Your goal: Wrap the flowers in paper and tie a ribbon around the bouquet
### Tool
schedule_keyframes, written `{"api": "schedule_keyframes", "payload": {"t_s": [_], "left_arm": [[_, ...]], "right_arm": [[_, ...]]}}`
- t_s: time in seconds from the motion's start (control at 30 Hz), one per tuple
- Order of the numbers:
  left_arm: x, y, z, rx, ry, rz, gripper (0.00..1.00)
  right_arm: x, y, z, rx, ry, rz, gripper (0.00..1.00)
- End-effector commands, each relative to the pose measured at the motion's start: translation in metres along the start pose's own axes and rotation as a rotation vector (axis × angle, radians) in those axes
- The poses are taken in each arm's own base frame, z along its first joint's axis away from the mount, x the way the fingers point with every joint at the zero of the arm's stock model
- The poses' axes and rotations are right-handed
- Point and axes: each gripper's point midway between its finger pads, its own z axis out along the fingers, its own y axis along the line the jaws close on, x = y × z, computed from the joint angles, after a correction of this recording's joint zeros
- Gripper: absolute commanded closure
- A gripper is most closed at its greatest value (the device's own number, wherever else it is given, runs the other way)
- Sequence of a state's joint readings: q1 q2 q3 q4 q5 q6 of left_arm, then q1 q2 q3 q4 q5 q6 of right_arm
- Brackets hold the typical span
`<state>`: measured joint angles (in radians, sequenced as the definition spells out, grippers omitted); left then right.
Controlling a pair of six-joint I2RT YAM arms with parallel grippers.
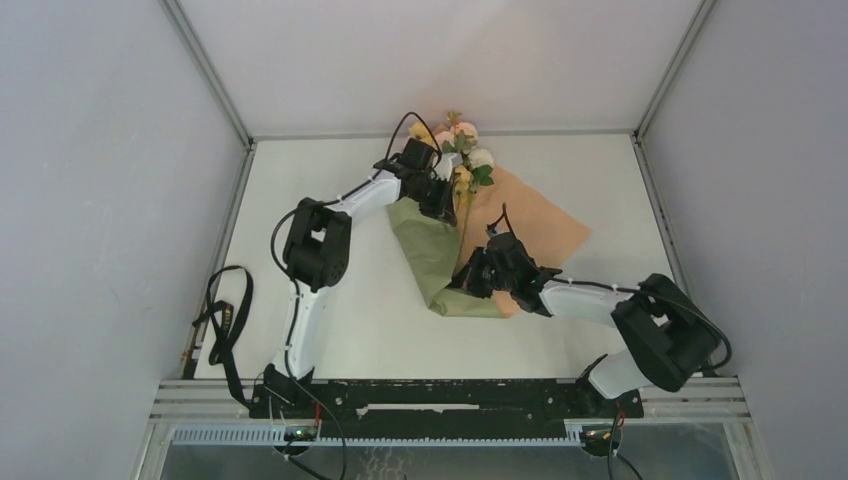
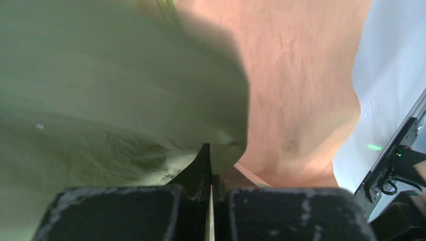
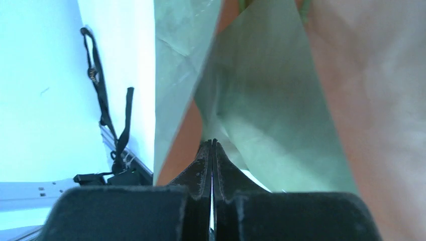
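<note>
The flowers (image 1: 462, 138), pink, white and yellow, lie at the far middle of the table, heads past the paper's top edge. The paper lies under them: peach face (image 1: 535, 225) spread right, olive face (image 1: 432, 255) folded over the stems from the left. My left gripper (image 1: 440, 200) sits on the fold just below the blooms, shut on the olive flap's edge (image 2: 228, 145). My right gripper (image 1: 466, 283) is shut at the cone's lower end, tips (image 3: 212, 142) against the olive paper (image 3: 271, 115); nothing shows between them. A black strip (image 1: 222, 318), apparently the ribbon, lies at the table's left edge.
Grey walls close the table on three sides, with metal rails (image 1: 240, 200) along the left and right edges. The arms' base rail (image 1: 440, 395) runs along the near edge. In the right wrist view the black strip (image 3: 100, 95) lies on the white table.
</note>
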<state>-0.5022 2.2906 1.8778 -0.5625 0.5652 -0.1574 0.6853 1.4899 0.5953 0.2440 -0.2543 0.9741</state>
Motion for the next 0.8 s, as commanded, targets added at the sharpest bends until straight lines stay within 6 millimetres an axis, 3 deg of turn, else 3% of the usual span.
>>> {"api": "schedule_keyframes", "payload": {"t_s": [0.0,0.13,0.33,0.43,0.57,0.77], "left_arm": [[-0.015,-0.012,-0.001,-0.002,-0.04,0.07,1.0],[-0.022,-0.03,-0.011,0.009,-0.061,0.112,1.0],[-0.031,-0.083,-0.034,0.052,-0.105,0.235,1.0],[-0.026,-0.1,-0.031,0.066,-0.099,0.267,1.0],[-0.021,-0.096,-0.012,0.046,-0.075,0.27,1.0],[-0.009,-0.064,0.028,-0.011,-0.02,0.222,1.0]], "right_arm": [[-0.001,-0.035,-0.022,0.165,-0.044,-0.047,1.0],[0.0,-0.055,-0.022,0.18,-0.021,-0.012,1.0],[0.005,-0.081,-0.008,0.159,0.021,0.085,1.0],[0.009,-0.086,-0.004,0.15,0.032,0.109,1.0],[0.01,-0.086,-0.006,0.13,0.016,0.123,1.0],[0.002,-0.071,-0.017,0.111,-0.047,0.087,1.0]]}}
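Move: The left hand pinches the edge of the green flap; the peach side of the sheet it is taken to lies about 15 cm right, 2 cm back and 6 below, with the flower heads some 16 cm ahead and 2 right. From the shut right hand, the near fold of the paper is roughly 5 cm right, 2 back and 6 below, and the peach side 13 cm ahead, 15 right. Left hand carries its pinched flap 8 cm right-back; right hand, shut, sinks 6 cm rightward onto the fold. ##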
